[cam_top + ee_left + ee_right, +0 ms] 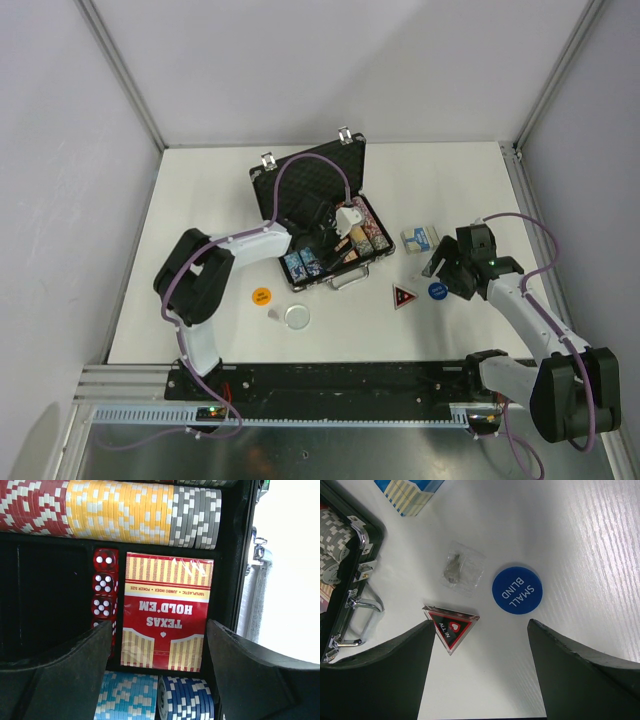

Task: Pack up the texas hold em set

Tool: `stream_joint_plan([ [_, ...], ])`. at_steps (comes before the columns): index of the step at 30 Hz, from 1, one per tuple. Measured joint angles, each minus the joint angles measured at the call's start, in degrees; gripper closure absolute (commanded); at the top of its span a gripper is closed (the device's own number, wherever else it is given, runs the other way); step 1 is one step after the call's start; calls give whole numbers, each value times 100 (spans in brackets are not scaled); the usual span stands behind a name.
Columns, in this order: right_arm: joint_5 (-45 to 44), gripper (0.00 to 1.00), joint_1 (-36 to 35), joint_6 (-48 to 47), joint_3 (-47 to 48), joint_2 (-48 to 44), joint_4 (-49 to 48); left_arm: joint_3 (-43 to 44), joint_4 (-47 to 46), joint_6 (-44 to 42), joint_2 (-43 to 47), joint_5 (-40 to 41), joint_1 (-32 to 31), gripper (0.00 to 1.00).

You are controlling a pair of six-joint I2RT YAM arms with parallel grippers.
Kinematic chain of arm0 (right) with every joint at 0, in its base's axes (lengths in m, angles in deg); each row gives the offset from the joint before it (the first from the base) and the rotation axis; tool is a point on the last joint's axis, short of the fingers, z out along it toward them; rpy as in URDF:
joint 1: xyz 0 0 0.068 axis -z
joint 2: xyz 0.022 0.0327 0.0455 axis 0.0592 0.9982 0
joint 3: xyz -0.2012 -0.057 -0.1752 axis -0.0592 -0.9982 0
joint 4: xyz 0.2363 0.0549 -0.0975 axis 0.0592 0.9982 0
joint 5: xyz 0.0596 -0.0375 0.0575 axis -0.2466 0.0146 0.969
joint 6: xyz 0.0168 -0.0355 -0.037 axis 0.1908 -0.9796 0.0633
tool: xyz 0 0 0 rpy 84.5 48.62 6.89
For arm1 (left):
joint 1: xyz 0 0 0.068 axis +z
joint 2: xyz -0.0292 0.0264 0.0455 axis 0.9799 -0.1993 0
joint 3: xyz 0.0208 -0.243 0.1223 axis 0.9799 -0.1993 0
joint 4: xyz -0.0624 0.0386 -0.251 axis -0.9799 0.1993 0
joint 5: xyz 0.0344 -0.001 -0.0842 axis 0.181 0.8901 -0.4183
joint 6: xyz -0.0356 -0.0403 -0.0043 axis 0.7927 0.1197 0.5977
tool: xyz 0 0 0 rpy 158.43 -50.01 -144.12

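The black silver-trimmed briefcase lies open mid-table, lid raised at the back. My left gripper hovers inside it, open; in its wrist view the left gripper straddles a red Texas Hold'em deck lying in its slot beside red dice, between rows of chips. My right gripper is open and empty above the table; the right gripper stands just short of the red triangle and blue Small Blind button. A blue deck lies right of the case.
An orange button and a pale round button lie in front of the case on the left. A small clear bag with keys sits between the blue deck and the triangle. The case handle faces the arms.
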Motion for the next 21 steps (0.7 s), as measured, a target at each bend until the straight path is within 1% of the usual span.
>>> stream_joint_plan([
  [3, -2, 19, 0, 0, 0, -2, 15, 0, -7, 0, 2, 22, 2, 19],
  [9, -2, 19, 0, 0, 0, -22, 17, 0, 0, 9, 122, 28, 2, 27],
  [11, -4, 19, 0, 0, 0, -33, 20, 0, -2, 24, 201, 28, 2, 28],
  [14, -4, 19, 0, 0, 2, -46, 22, 0, -2, 70, 356, 26, 2, 28],
  [18, -4, 20, 0, 2, 0, -61, 20, 2, -4, 151, 538, 13, 0, 26],
  [21, -9, 23, 2, 24, 0, -114, 13, 81, 15, 223, 590, -22, -46, 23],
])
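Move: The red Texas Hold'em card deck already lies flat in the case, right under the open left gripper: its middle is level fore and aft, about 1 cm to the right and 2 cm below. From that gripper, at similar height, the dice row is some 4 cm ahead and 1 cm left, the yellow chip stack about 7 ahead and 5 right, and the cyan chip stack 3 ahead and 6 left. From the right gripper, the deck is roughly 7 cm ahead, 20 left and 4 below. Lift the left gripper nearly straight up out of the case, away from the red deck, by about 5 cm, starting gently and then picking up speed. Keep the fingers wide open and empty, and let them tip about 5 degrees outward from straight down as the gripper rises. ##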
